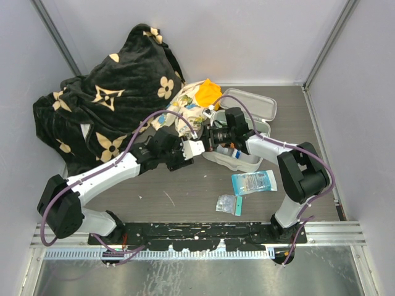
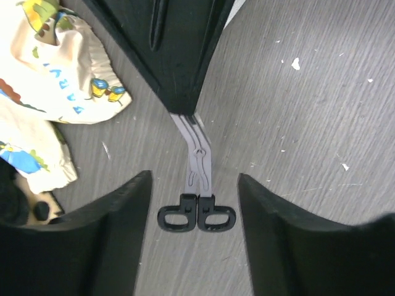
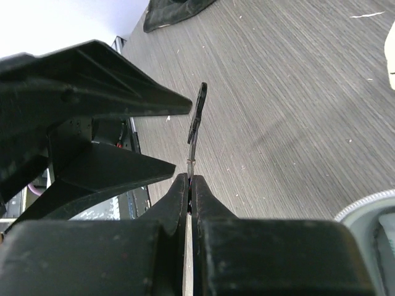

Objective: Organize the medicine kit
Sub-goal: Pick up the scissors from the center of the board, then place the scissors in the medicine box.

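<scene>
A small pair of scissors [image 2: 196,216], grey blades and black loop handles, hangs above the table between my two grippers. My right gripper [image 3: 189,185] is shut on the blades; seen edge-on, the scissors [image 3: 196,120] stick out beyond its fingertips. My left gripper [image 2: 194,179] is open, a finger on each side of the handle loops without touching them. The medicine kit [image 1: 258,161], a pale case with its lid [image 1: 250,103] open, sits just behind and right of the right gripper [image 1: 213,137]. The left gripper [image 1: 197,148] faces it at the table's middle.
A black blanket with pale flower marks [image 1: 105,92] fills the back left. The floral-and-orange cloth bundle [image 1: 197,102] lies next to the kit. A blue-edged packet [image 1: 253,182] and a smaller packet [image 1: 226,204] lie on the table in front of the kit.
</scene>
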{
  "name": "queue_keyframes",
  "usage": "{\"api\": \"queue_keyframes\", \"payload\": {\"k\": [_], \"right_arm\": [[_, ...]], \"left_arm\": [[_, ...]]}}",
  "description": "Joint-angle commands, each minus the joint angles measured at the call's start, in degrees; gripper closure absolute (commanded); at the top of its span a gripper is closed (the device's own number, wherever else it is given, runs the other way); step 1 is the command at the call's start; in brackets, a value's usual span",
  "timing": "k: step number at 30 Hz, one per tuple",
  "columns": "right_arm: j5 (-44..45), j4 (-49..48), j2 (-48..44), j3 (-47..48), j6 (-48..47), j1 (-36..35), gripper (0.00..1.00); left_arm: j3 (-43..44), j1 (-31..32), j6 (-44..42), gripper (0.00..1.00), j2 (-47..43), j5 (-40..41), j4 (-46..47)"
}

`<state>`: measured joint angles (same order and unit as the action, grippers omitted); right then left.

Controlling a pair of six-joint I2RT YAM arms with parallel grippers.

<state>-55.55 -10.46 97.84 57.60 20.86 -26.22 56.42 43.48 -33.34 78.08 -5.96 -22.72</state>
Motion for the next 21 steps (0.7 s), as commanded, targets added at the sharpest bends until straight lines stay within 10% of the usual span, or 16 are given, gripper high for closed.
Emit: {"api": "queue_keyframes", "payload": {"k": [1,11,21], "right_arm": [[0.0,-0.3,-6.4,0.3,-2.2,3.0,0.99],[-5.2,3.9,-17.5,-4.5,-2.9,22.2,0.99],[-2.0,45.6,-16.3,11.1,-34.5,41.2,0.99]], "left_arm": [[0.8,0.0,-2.5,0.29,-4.7,2.6,2.7],[1.0,-0.1,-4.2,0.04,-10.3,4.0,2.4],[0.2,-0.1,-2.8,0.02,-9.8,4.5,3.8]]}}
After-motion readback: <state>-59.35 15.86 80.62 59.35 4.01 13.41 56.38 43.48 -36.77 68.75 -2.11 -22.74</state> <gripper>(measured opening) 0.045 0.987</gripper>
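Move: The right hand already pinches the scissors' blades, handles pointing left, their middle about 5 cm to its left. The kit box's middle lies some 16 cm right, 2 cm ahead and 12 cm below, the brown bottle inside it about 10 cm right, 1 cm ahead. The left hand, already open around the handles, has the scissors' middle about 4 cm right and 1 cm ahead, the kit box roughly 26 cm right and 3 cm ahead. The right hand, still pinching the scissors, swings about 24 cm right over the kit box; left opens, rises clear. ##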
